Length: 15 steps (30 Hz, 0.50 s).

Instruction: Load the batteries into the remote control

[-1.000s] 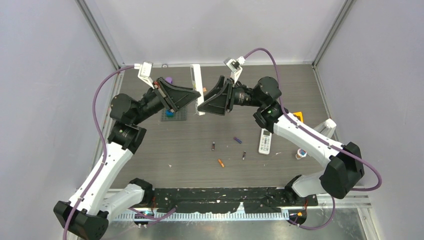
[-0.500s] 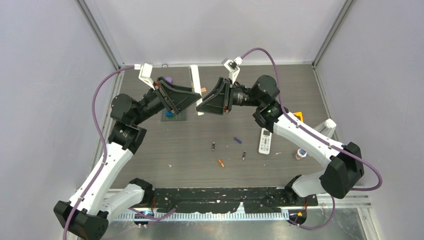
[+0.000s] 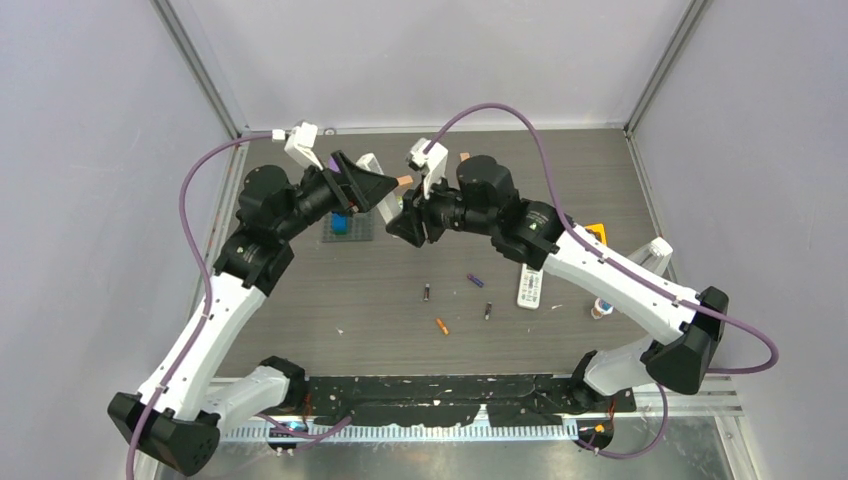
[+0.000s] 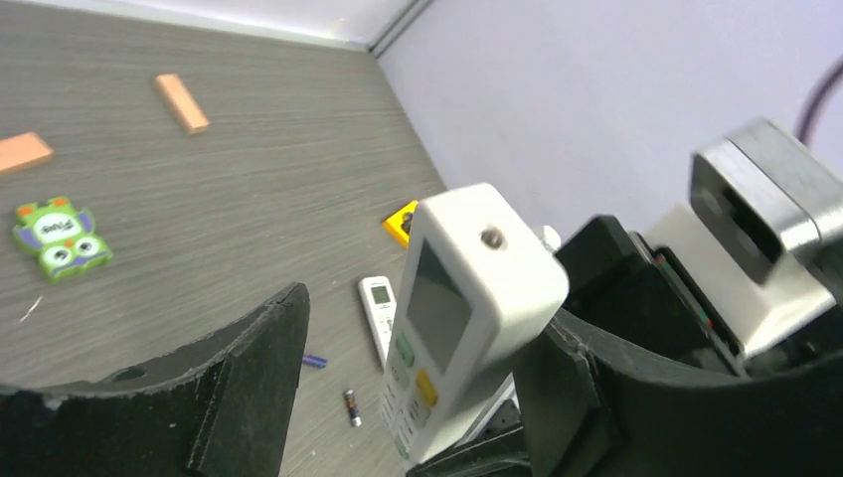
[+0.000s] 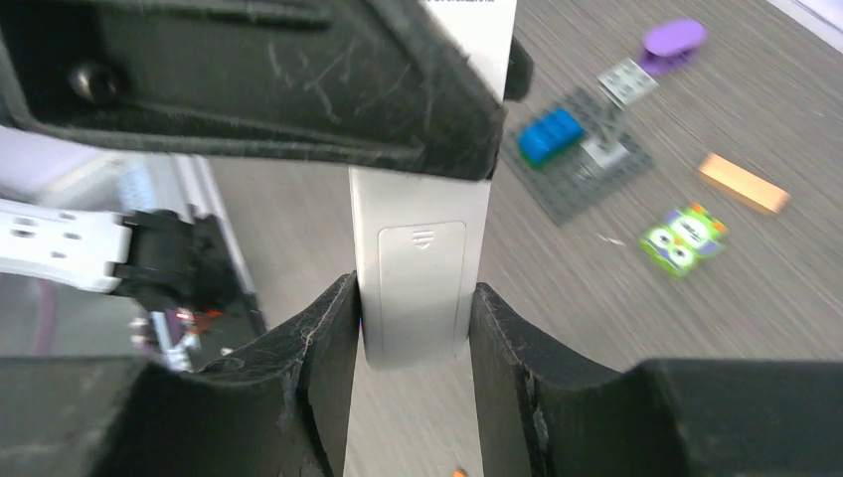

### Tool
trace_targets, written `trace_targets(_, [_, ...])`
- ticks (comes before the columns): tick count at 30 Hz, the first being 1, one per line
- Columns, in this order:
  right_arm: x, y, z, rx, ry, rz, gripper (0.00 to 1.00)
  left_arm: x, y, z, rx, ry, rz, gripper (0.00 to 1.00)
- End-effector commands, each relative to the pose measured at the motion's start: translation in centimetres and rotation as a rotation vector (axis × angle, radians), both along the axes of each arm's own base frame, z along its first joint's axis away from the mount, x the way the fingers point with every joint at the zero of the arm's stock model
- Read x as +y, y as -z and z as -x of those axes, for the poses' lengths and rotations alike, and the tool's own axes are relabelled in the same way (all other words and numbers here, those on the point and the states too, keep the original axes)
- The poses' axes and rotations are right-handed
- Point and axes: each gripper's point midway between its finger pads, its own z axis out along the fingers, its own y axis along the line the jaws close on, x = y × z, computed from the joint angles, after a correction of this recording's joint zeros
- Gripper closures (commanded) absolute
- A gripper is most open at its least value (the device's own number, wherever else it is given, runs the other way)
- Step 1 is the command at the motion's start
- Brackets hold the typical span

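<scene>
A white remote control (image 5: 418, 278) hangs in the air, battery cover toward the right wrist camera. My right gripper (image 5: 413, 288) is shut on its lower end. Its screen end (image 4: 467, 318) stands between the spread fingers of my open left gripper (image 4: 422, 323), with a gap on the left side. From above, the remote (image 3: 372, 166) sits between the left gripper (image 3: 365, 190) and the right gripper (image 3: 410, 215). Several batteries lie on the table: a dark battery (image 3: 427, 293), a purple battery (image 3: 475, 280), an orange battery (image 3: 441, 326) and another dark battery (image 3: 487, 311).
A second white remote (image 3: 530, 283) lies flat right of the batteries. A grey brick plate (image 3: 348, 228) with a blue brick sits under the left arm. A green owl toy (image 4: 60, 237) and orange blocks (image 4: 181, 102) lie at the back. A small bottle (image 3: 601, 307) stands at the right.
The left gripper's jaws have spread wide off the remote. The right gripper keeps its hold and has tilted the remote. The right wrist has swung left, the left wrist slightly right.
</scene>
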Motion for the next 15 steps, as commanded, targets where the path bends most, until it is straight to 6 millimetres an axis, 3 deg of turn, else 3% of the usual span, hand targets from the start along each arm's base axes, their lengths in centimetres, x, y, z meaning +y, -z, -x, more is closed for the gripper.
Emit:
trace_targets(1, [-2.1,1.9,-3.0,-0.168,0.174,0.193,0.95,0.7,0.7,-1.2,0.053,-0.074,-0.02,0.3])
trace_targets(12, [-3.0,3.9,-5.8,-0.318,0.291,0.372,0.95,-0.2,5.5,-2.6,0.287,-0.081,-0.061,0.47])
trace_targets(15, [-2.7,4.0,-5.9,-0.333,0.275,0.382,0.95,-0.6,5.7,-3.1,0.296,-0.07,-0.05,0.49])
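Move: The remote control, held by the right hand near its battery-cover end, slants forward and up. Its middle is already between the left hand's open fingers, barely 1 cm ahead and 1 cm to the right; from the right hand the middle is about 4 cm ahead, 1 cm left and 5 cm up. On the table some 36 cm below the left hand, the dark battery is about 7 cm right and level with it, and the owl block some 23 cm ahead and 2 cm right. Lower both grippers together, left one about 7 cm and right one just over 6 cm, while easing forward, the right one more (near 5 cm) and also some 3 cm to its right. Keep the right fingers shut on the remote's cover end and tip them down, swinging the remote more upright; tip the left fingers down some 15 degrees and narrow them part-way around it without gripping. ##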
